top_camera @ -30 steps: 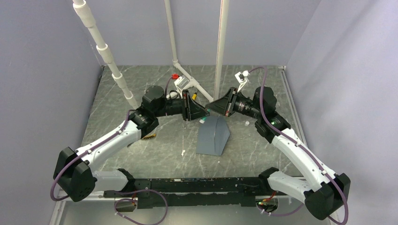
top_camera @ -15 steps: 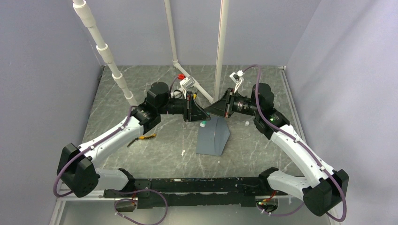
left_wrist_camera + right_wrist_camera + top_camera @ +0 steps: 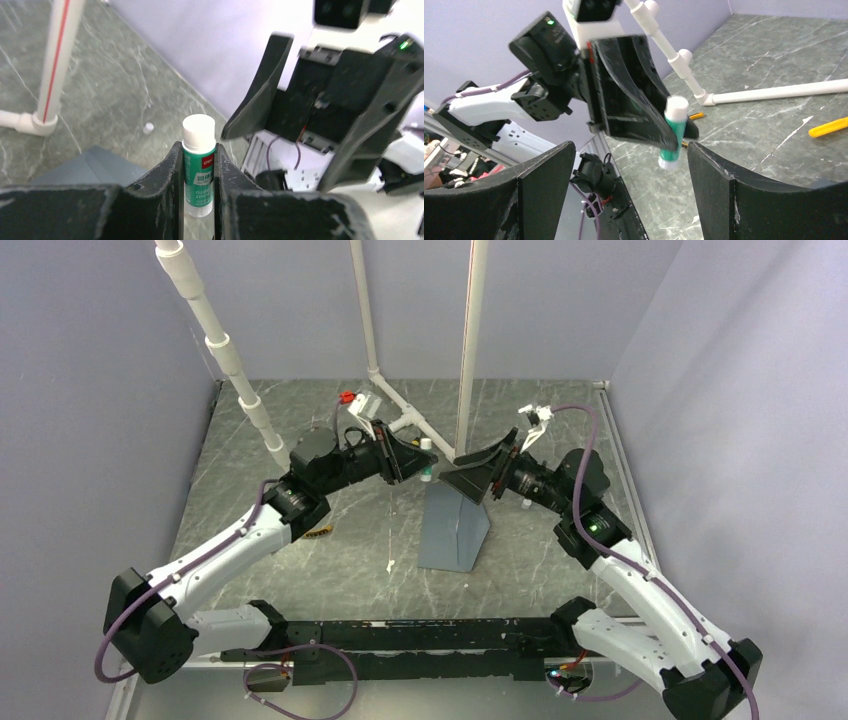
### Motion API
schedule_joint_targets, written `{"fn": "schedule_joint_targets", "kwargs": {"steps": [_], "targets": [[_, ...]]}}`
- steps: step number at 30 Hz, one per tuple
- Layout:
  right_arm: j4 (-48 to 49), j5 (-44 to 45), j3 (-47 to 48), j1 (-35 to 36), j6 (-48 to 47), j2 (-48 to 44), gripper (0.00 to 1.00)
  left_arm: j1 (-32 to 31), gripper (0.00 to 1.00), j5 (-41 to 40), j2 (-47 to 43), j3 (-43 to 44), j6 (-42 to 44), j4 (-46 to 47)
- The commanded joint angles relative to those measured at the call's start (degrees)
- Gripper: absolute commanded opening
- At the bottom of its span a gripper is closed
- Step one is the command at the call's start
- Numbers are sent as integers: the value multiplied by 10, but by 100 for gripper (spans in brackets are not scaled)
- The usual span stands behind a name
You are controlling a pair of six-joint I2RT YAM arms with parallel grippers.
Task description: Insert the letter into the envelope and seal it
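The slate blue-grey envelope point(image 3: 455, 530) lies in the middle of the table, its far end raised; a corner of it shows in the left wrist view point(image 3: 85, 167). The letter is hidden. My left gripper point(image 3: 425, 466) hangs above the envelope's far end, shut on a green glue stick point(image 3: 199, 165) with a white cap. The stick point(image 3: 672, 132) shows upright between those fingers in the right wrist view. My right gripper point(image 3: 462, 470) faces it from the right, jaws wide open point(image 3: 630, 147), nothing between them.
White PVC pipes point(image 3: 410, 420) run across the back of the table and up the wall. A yellow tool point(image 3: 829, 126) lies near them. Another yellow object point(image 3: 318, 532) sits under the left arm. A small white cap point(image 3: 525, 503) rests right of the envelope.
My right gripper has opened wide. The left gripper has lifted the glue stick up and toward the back left.
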Motion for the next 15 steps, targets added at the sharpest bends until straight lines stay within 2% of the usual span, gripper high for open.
{"fn": "schedule_joint_targets", "kwargs": {"steps": [1, 3, 10, 15], "targets": [[23, 34, 10, 25, -32, 23, 75, 0, 2, -92, -30, -7, -69, 108], [32, 16, 28, 29, -26, 44, 66, 0, 2, -89, -29, -2, -90, 114], [77, 5, 66, 35, 27, 100, 59, 1, 2, -69, -22, 16, -147, 115], [116, -25, 66, 37, 62, 121, 37, 0, 2, -69, -29, 14, -157, 123]]}}
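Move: The glue stick already stands upright in my left fingers, at that hand's point. From my open right hand its middle is about 4 cm ahead, 4 cm to the left and 3 cm lower. The envelope lies on the table some 35 cm below my right hand, about 3 cm ahead and 1 cm to the right; the small white piece, also on the table, is roughly 9 cm ahead and 17 cm to the right. I bring my right hand in under my left one, about 4.5 cm left and forward towards the glue stick's lower end, dipping a couple of centimetres before coming partly back up, its fingers closing to about half their gap. My left hand keeps its grip and lifts the stick some 5 cm, mostly early on, rolling about 15 degrees so its fingertips tip upward. ##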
